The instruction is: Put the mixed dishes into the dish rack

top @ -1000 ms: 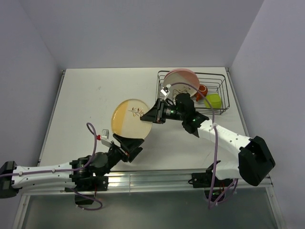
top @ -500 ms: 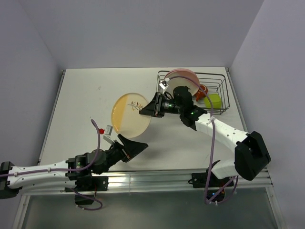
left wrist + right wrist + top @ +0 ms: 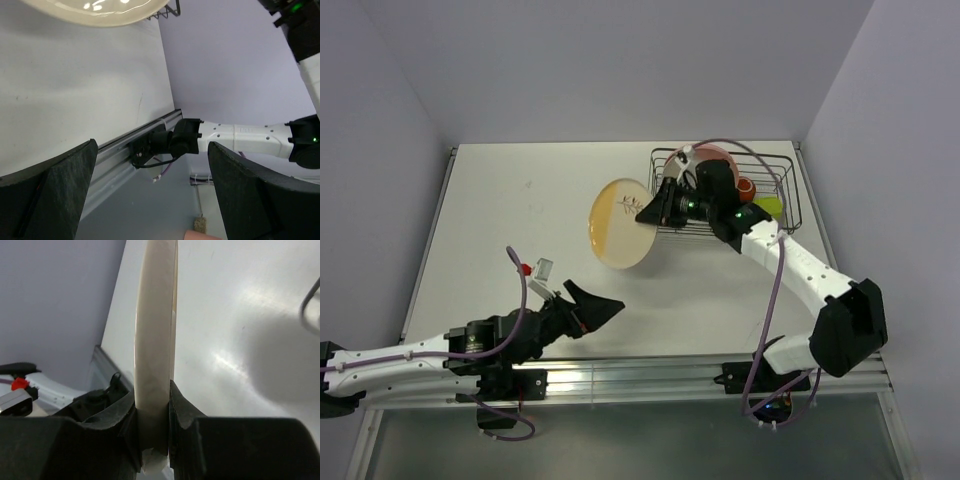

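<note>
My right gripper point(image 3: 648, 208) is shut on the rim of the yellow-and-cream plate point(image 3: 622, 224), holding it tilted in the air just left of the dark wire dish rack point(image 3: 788, 198). In the right wrist view the plate point(image 3: 156, 335) is seen edge-on, pinched between the fingers point(image 3: 122, 412). A pink-and-cream plate point(image 3: 720, 155) stands in the rack, with the orange-red cup point(image 3: 747, 188) and the lime-green bowl point(image 3: 770, 205) beside it, partly hidden by the arm. My left gripper point(image 3: 608, 306) is open and empty near the table's front edge; the plate's underside point(image 3: 100, 12) shows at the top of its view.
The white table point(image 3: 500, 200) stretches left of the rack. A metal rail point(image 3: 650, 370) runs along the front edge, with the right arm's base point(image 3: 175, 142) clamped to it. Walls close in on three sides.
The right gripper has carried the plate back and to the right, toward the rack. The left gripper, open throughout, has stayed nearly in place near the front edge.
</note>
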`<move>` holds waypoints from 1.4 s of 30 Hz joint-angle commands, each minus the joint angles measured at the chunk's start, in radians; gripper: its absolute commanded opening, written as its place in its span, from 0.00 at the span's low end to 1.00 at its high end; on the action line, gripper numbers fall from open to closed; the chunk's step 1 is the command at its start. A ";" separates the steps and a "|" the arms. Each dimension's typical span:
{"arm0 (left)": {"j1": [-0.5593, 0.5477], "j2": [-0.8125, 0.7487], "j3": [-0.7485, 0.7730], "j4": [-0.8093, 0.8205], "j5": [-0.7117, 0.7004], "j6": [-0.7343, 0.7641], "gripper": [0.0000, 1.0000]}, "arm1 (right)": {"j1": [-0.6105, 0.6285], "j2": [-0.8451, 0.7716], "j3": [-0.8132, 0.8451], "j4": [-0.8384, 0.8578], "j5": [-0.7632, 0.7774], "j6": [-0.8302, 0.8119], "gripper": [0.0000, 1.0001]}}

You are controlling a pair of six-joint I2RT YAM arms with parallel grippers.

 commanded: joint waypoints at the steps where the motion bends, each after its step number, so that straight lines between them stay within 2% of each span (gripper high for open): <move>1: 0.004 0.011 0.086 -0.125 -0.089 0.037 0.99 | -0.051 -0.075 0.236 -0.048 0.058 -0.182 0.00; 5: 0.004 0.032 0.126 -0.191 -0.135 0.040 0.99 | -0.119 -0.075 0.373 -0.131 0.043 -0.335 0.00; 8: 0.004 0.042 0.150 -0.223 -0.160 0.052 0.99 | -0.146 -0.089 0.463 -0.212 -0.047 -0.539 0.00; 9: 0.004 0.045 0.161 -0.229 -0.166 0.055 0.99 | -0.146 -0.103 0.503 -0.243 -0.082 -0.658 0.00; 11: 0.004 0.051 0.170 -0.257 -0.192 0.054 0.99 | -0.146 -0.107 0.575 -0.289 -0.104 -0.765 0.00; 16: 0.004 0.082 0.178 -0.320 -0.269 0.042 0.99 | -0.148 -0.025 0.785 -0.430 -0.081 -0.888 0.00; 22: 0.012 0.117 0.167 -0.237 -0.335 0.183 0.99 | -0.148 0.078 1.016 -0.533 -0.135 -1.069 0.00; 24: 0.024 0.127 0.178 -0.236 -0.365 0.225 0.99 | -0.146 0.106 1.052 -0.544 -0.153 -1.124 0.00; 28: 0.064 0.138 0.169 -0.227 -0.391 0.244 0.99 | -0.157 0.189 1.123 -0.567 -0.094 -1.147 0.00; 30: 0.114 0.146 0.144 -0.191 -0.364 0.267 0.99 | -0.174 0.224 1.132 -0.565 -0.107 -1.173 0.00; 32: 0.163 0.166 0.114 -0.116 -0.309 0.287 0.99 | -0.186 0.290 1.209 -0.617 -0.100 -1.236 0.00; 35: 0.228 0.212 0.132 -0.090 -0.235 0.333 0.99 | -0.212 0.350 1.247 -0.699 -0.095 -1.322 0.00; 39: 0.269 0.256 0.180 -0.162 -0.246 0.349 0.99 | -0.283 0.381 1.252 -0.768 -0.097 -1.394 0.00; 42: 0.303 0.221 0.166 -0.151 -0.252 0.368 0.99 | -0.289 0.381 1.205 -0.797 -0.045 -1.446 0.00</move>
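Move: Some 21 cm ahead of the right hand, 11 cm to its right and 13 cm below lies the free slot in the dish rack for the yellow-edged plate it already holds. The pink-and-cream plate stands about 25 cm ahead, 14 cm right and 12 cm down; the orange mug about 27 cm ahead, 27 cm right and 17 cm down. From the left hand the slot is roughly 40 cm ahead, 20 cm right and 10 cm lower. Lifting the held plate steeply, about 25 cm, with a slight swing right, the right hand then carries it forward and lowers some 11 cm above the rack's plate slots, rolling about 65 degrees about its finger line, forward side up, its pinch on the rim kept. The empty left hand, still open, moves about 10 cm forward and some 7 cm left, sinking a little and turning counter-clockwise. ##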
